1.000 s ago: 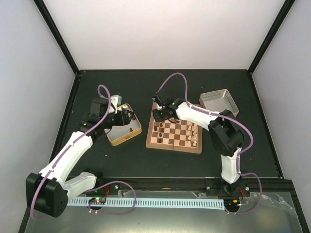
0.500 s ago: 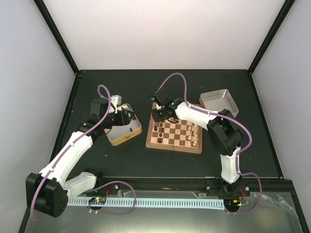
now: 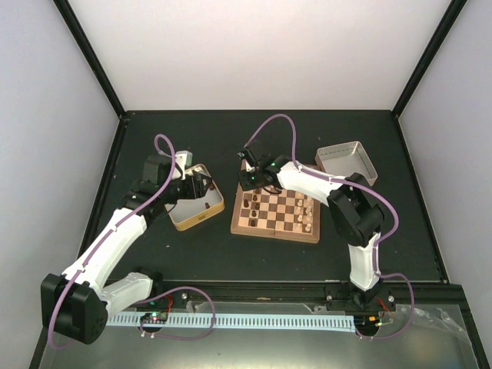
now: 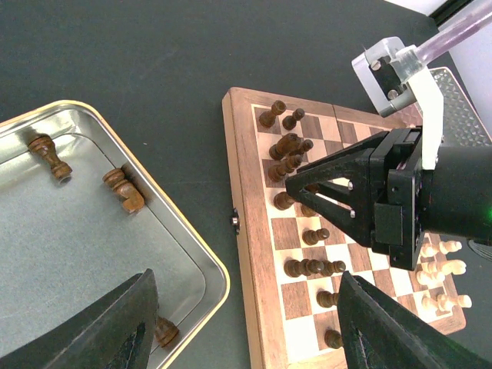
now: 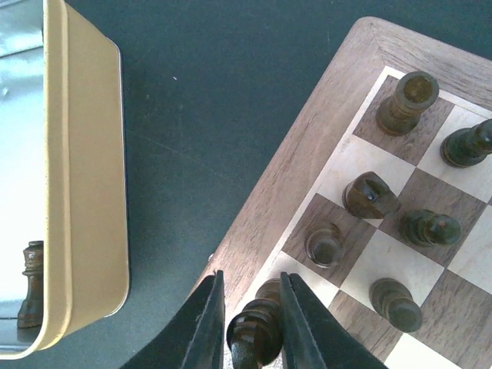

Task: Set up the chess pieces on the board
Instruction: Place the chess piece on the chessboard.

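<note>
The board point(image 3: 274, 234) lies mid-table, with several dark chess pieces point(image 4: 311, 267) standing in its left columns. My right gripper point(image 5: 250, 323) is shut on one dark chess piece point(image 5: 257, 335), held just above a pale square at the board's left border point(image 5: 300, 177). From overhead, the right gripper point(image 3: 247, 178) hangs over the board's far-left part. My left gripper point(image 4: 246, 338) stands open above the gold tin point(image 4: 192, 246), nothing between its fingers point(image 4: 115, 323). Three dark pieces lie in that tin: point(image 4: 50, 154), point(image 4: 123, 188), point(image 4: 165, 332).
Pale cream pieces point(image 4: 438, 269) occupy the board's right side. The gold tin point(image 3: 201, 221) lies just left of the board, its wall point(image 5: 84, 192) close to my right gripper. A silver tin point(image 3: 347, 161) rests at the back right.
My right gripper has shifted slightly toward the board's far-left corner with the dark piece in it. The left arm has stayed put.
</note>
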Robot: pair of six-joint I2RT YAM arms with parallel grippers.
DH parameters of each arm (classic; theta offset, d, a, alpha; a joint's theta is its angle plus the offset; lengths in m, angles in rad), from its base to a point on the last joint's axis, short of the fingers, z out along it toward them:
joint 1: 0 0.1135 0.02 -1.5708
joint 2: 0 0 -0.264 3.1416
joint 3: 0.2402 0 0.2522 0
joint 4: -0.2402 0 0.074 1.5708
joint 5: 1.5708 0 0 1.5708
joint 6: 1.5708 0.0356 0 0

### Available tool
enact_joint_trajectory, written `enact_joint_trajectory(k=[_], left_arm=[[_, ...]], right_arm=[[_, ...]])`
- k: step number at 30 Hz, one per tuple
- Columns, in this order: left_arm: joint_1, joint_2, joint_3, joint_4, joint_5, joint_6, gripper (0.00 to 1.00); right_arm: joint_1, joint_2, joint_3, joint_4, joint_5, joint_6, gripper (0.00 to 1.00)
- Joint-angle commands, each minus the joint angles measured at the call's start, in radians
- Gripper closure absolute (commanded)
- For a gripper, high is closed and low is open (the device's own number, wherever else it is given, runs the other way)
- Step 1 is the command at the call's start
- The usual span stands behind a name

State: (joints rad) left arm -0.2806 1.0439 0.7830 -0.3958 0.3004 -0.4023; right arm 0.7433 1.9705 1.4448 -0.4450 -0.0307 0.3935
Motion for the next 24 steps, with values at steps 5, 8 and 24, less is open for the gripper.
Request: enact_joint_trajectory(k=[5, 8, 24], left_arm=[[0.008, 0.002, 0.042, -0.011, 0.009, -0.001, 0.34], [0.007, 0.003, 0.041, -0.011, 0.009, -0.001, 0.34], [0.009, 0.211, 0.12, -0.101, -0.167, -0.146, 0.44]], right_arm=[[-0.006, 0.015, -0.008, 0.014, 0.011, 0.009, 0.75], [-0.006, 0.011, -0.008, 0.004, 0.018, 0.008, 0.75], [-0.006, -0.139, -0.015, -0.047, 0.052, 0.057, 0.54]])
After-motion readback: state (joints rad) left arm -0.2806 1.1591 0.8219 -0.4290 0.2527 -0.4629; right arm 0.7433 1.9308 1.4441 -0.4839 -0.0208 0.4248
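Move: The right hand still grips the dark chess piece over its square on the board's left edge, fourth from the far corner, about 3 cm below the hand. The next edge piece stands 2 cm ahead and 1 cm right, the nearest pawn 2 cm ahead and 3 cm right. From the left hand, the closest tray piece lies some 3 cm ahead, 2 cm right and 15 cm down; the tray's edge piece is about 10 cm ahead and 2 cm right. Staying nearly in place at first, the right hand spreads its fingers on both sides of the dark piece and lets go, then starts straight up, ending about 1 cm higher. Late on, the open left hand begins sinking towards the tray, some 3 cm down and 1 cm forward, its fingers tipping a little steeper. ##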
